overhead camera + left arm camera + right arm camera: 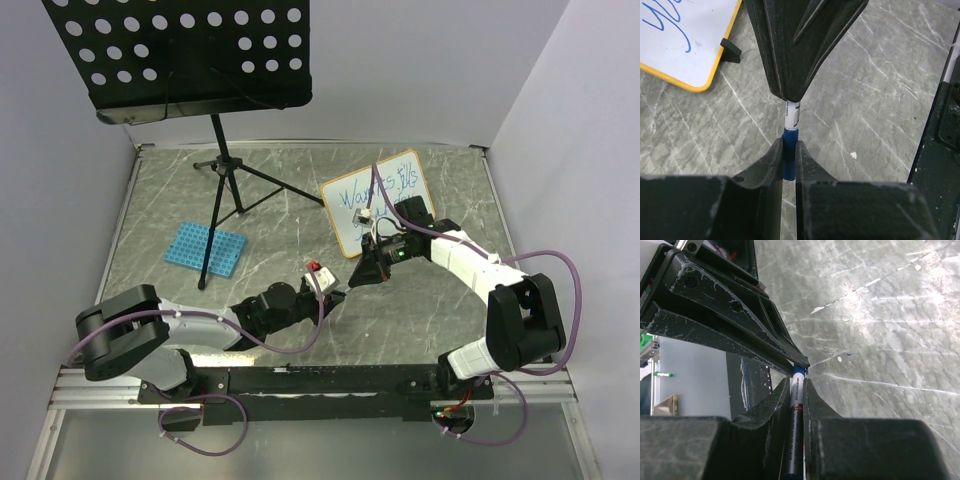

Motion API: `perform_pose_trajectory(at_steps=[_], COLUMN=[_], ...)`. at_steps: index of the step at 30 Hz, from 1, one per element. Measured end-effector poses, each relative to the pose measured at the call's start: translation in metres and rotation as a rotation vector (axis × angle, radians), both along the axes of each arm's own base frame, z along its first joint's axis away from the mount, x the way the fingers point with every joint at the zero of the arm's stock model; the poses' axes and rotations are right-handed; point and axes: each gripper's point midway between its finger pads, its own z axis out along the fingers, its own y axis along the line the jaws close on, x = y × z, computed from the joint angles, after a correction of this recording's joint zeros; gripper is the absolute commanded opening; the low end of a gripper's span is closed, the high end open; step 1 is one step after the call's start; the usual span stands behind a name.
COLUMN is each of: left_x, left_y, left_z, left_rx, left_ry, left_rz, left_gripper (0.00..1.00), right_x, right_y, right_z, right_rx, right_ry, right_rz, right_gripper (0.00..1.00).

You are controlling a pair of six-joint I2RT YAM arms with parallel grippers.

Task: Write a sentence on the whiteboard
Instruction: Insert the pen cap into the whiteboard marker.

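The whiteboard (pixel 392 222) stands at the back right with the sentence (pixel 375 193) in blue across it; its orange-framed corner (pixel 695 85) shows in the left wrist view. Both grippers meet in front of it, tip to tip. My right gripper (pixel 798 380) is shut on the white barrel of a marker (pixel 796 415). My left gripper (pixel 790 142) is shut on the marker's blue cap (pixel 790 157). The cap sits against the barrel (pixel 791 114) with no gap showing. From the top view the left gripper (pixel 335 297) and right gripper (pixel 358 277) hide the marker.
A black perforated music stand (pixel 180 50) on a tripod (pixel 228 170) stands at the back left. A blue perforated rack (pixel 205 247) lies on the grey marble table (pixel 290 220) beside one tripod leg. White walls close the table's sides.
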Motion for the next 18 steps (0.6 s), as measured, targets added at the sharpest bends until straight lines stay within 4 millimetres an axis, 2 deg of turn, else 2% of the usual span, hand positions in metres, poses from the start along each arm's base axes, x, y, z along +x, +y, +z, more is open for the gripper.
perform_pose_trajectory(at_steps=[5,8,9,12,18], left_x=[0.001,0.002,0.002,0.003,0.007], left_y=[-0.002,-0.003,-0.003,-0.003,-0.007], left_z=[-0.005,-0.006,-0.006,-0.004,0.043], left_rx=[-0.005,-0.010,-0.011,-0.024,-0.171], left_ry=[0.013,0.019,0.021,0.026,-0.021], left_rz=[0.001,0.003,0.004,0.011,0.022], left_gripper=[0.02,0.13,0.21,0.30,0.46], right_x=[0.001,0.002,0.002,0.001,-0.011], right_y=[-0.001,-0.001,-0.002,-0.001,0.005], right_z=[-0.004,-0.005,-0.005,-0.006,-0.006], right_rx=[-0.025,-0.034,-0.035,-0.036,-0.032], right_ry=[-0.009,-0.011,-0.011,-0.008,0.022], right_rz=[-0.007,-0.010,-0.011,-0.010,0.028], right_gripper=[0.00,0.00,0.00,0.00,0.00])
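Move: The left fingers already pinch the blue pen cap, seated over the marker's end; the marker it is pressed onto lies about 5 cm to the left hand's right, 1 cm forward and 1 cm higher, in the right gripper. From the right hand the cap is some 4 cm left, 1 cm back and 2 cm lower. From the left hand, the whiteboard's middle is roughly 23 cm ahead, 10 cm right and 12 cm below. Down about half a centimetre together, both hands keep cap and marker joined; then the left fingers open, let go of the cap, and the hand rises quickly some 5 cm off it, fingertips tipping up about 10 degrees. The right hand keeps its hold on the marker and, as the left releases, eases about 1 cm back. ##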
